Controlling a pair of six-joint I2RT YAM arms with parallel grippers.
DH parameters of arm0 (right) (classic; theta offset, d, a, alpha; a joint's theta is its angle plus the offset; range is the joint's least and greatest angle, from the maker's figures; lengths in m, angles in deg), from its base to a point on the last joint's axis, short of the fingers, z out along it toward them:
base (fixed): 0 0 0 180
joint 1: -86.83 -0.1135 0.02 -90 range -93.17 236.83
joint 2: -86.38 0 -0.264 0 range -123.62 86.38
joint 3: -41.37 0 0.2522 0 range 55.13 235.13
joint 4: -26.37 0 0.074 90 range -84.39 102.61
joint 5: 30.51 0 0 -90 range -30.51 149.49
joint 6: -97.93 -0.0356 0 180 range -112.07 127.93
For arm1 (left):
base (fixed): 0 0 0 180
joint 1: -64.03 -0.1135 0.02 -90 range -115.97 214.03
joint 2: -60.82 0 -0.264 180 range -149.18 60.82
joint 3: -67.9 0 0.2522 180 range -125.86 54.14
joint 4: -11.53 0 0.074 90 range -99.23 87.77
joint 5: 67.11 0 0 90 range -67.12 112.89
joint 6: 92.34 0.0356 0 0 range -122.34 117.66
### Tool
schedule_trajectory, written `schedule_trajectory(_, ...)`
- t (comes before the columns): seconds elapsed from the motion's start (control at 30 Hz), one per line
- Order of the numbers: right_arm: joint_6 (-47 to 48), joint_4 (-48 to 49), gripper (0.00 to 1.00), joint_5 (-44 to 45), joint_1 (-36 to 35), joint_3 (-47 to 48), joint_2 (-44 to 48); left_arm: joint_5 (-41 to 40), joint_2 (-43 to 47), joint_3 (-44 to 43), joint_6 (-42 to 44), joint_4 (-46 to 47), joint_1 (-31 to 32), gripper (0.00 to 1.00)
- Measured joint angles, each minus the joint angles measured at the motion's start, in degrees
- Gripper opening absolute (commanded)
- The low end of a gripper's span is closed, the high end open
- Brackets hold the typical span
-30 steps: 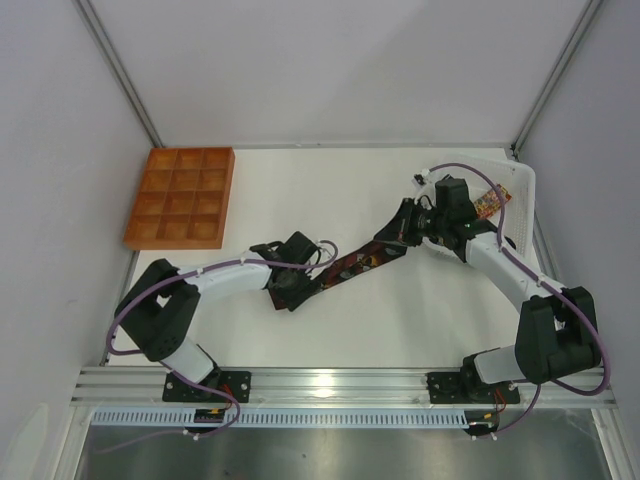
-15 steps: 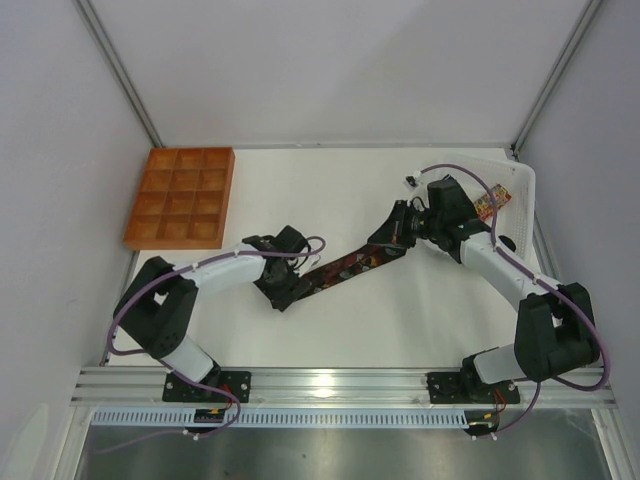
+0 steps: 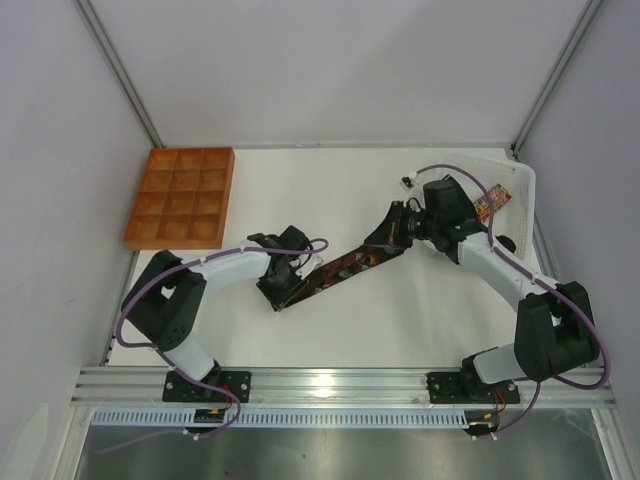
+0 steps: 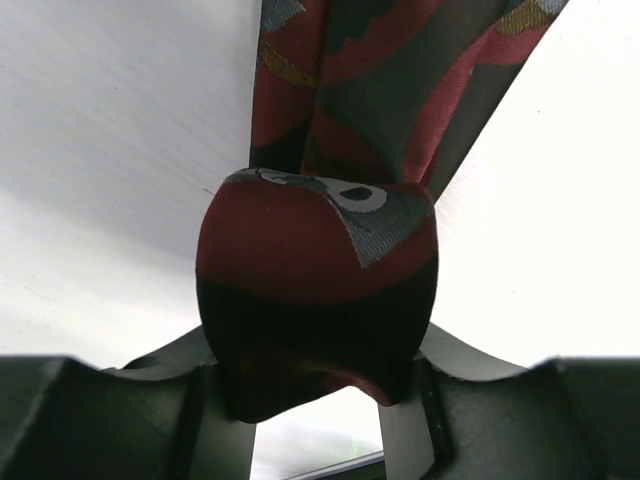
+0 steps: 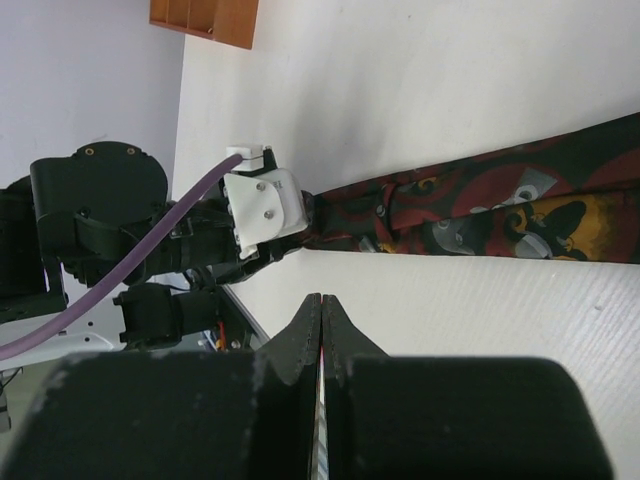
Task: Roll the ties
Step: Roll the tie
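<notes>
A dark maroon tie (image 3: pixel 350 265) with red, gold and grey prints lies stretched in a diagonal across the white table between both arms. Its near end is wound into a small roll (image 4: pixel 315 290), and my left gripper (image 4: pixel 315 400) is partly open around this roll, a finger against each side. In the top view the left gripper (image 3: pixel 280 290) sits at the tie's lower left end. My right gripper (image 3: pixel 393 228) is at the upper right end, jaws pressed together on nothing, clear of the fabric (image 5: pixel 322 300). From the right wrist the tie (image 5: pixel 500 200) runs toward the left arm.
An orange compartment tray (image 3: pixel 182 197) stands at the table's far left. A white basket (image 3: pixel 518 195) at the far right holds another patterned tie (image 3: pixel 490 203). Grey walls enclose the table on three sides.
My left gripper has narrowed onto the rolled end and its wrist has shifted slightly left. The right gripper has drifted a little left.
</notes>
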State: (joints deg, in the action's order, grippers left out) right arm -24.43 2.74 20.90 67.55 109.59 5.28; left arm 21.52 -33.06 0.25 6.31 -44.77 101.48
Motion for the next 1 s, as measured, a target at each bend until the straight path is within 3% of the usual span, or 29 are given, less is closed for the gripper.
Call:
schedule_trajectory(0.03,-0.09,0.04,0.00,0.15,-0.28,0.00,-0.02,-0.04,0.00,0.00,0.02,0.00,0.00,0.47)
schedule_trajectory(0.13,-0.24,0.46,0.00,0.39,-1.36,0.00,-0.09,-0.50,0.09,0.00,0.15,0.02,0.00,0.73)
schedule_trajectory(0.23,-0.28,1.01,0.00,0.66,-2.54,0.00,-0.76,-1.25,1.29,0.07,-0.09,0.11,0.00,0.84)
schedule_trajectory(0.4,-0.63,1.60,0.00,1.29,-4.42,0.00,-2.80,-1.49,9.53,0.52,-1.07,0.76,0.00,0.88)
schedule_trajectory(0.6,-2.27,3.80,0.00,2.21,-8.13,1.09,-7.19,-1.60,25.92,-0.15,-5.01,1.44,0.02,0.90)
schedule_trajectory(0.63,-2.73,4.55,0.00,2.27,-9.38,1.92,-8.74,-2.19,28.50,-0.42,-6.51,1.57,0.02,0.94)
schedule_trajectory(0.83,-5.62,8.76,0.00,2.23,-17.59,9.46,-18.60,-7.85,43.47,-1.31,-24.04,2.54,-2.51,0.91)
schedule_trajectory(1.0,-6.47,9.81,0.00,2.16,-23.52,17.62,-26.34,-6.60,49.16,4.81,-37.35,2.10,-10.01,0.88)
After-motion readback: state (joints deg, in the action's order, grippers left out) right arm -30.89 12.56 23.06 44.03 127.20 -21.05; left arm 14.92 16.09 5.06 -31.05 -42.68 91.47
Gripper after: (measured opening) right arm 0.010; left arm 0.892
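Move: The left hand still grips the rolled end of the tie, which sits at its fingertips. From the right hand, up in the air with shut fingers, this roll lies roughly 21 cm to the left, 7 cm back and 16 cm below. The flat strip's middle lies almost under the right hand, about 3 cm to its left and 17 cm down. The strip's far end is some 11 cm to its right and 7 cm farther out. The left fingers let go of the tie roll, opening wide, then lift straight off it by about 20 cm; late in the rise the wrist swings them from pointing down to slanting forward, and the hand drifts left. The right hand, fingers kept shut, sweeps left above the strip towards the freed roll by some 18 cm, slowly then fast, sinking and drawing back slightly and turning counter-clockwise. ##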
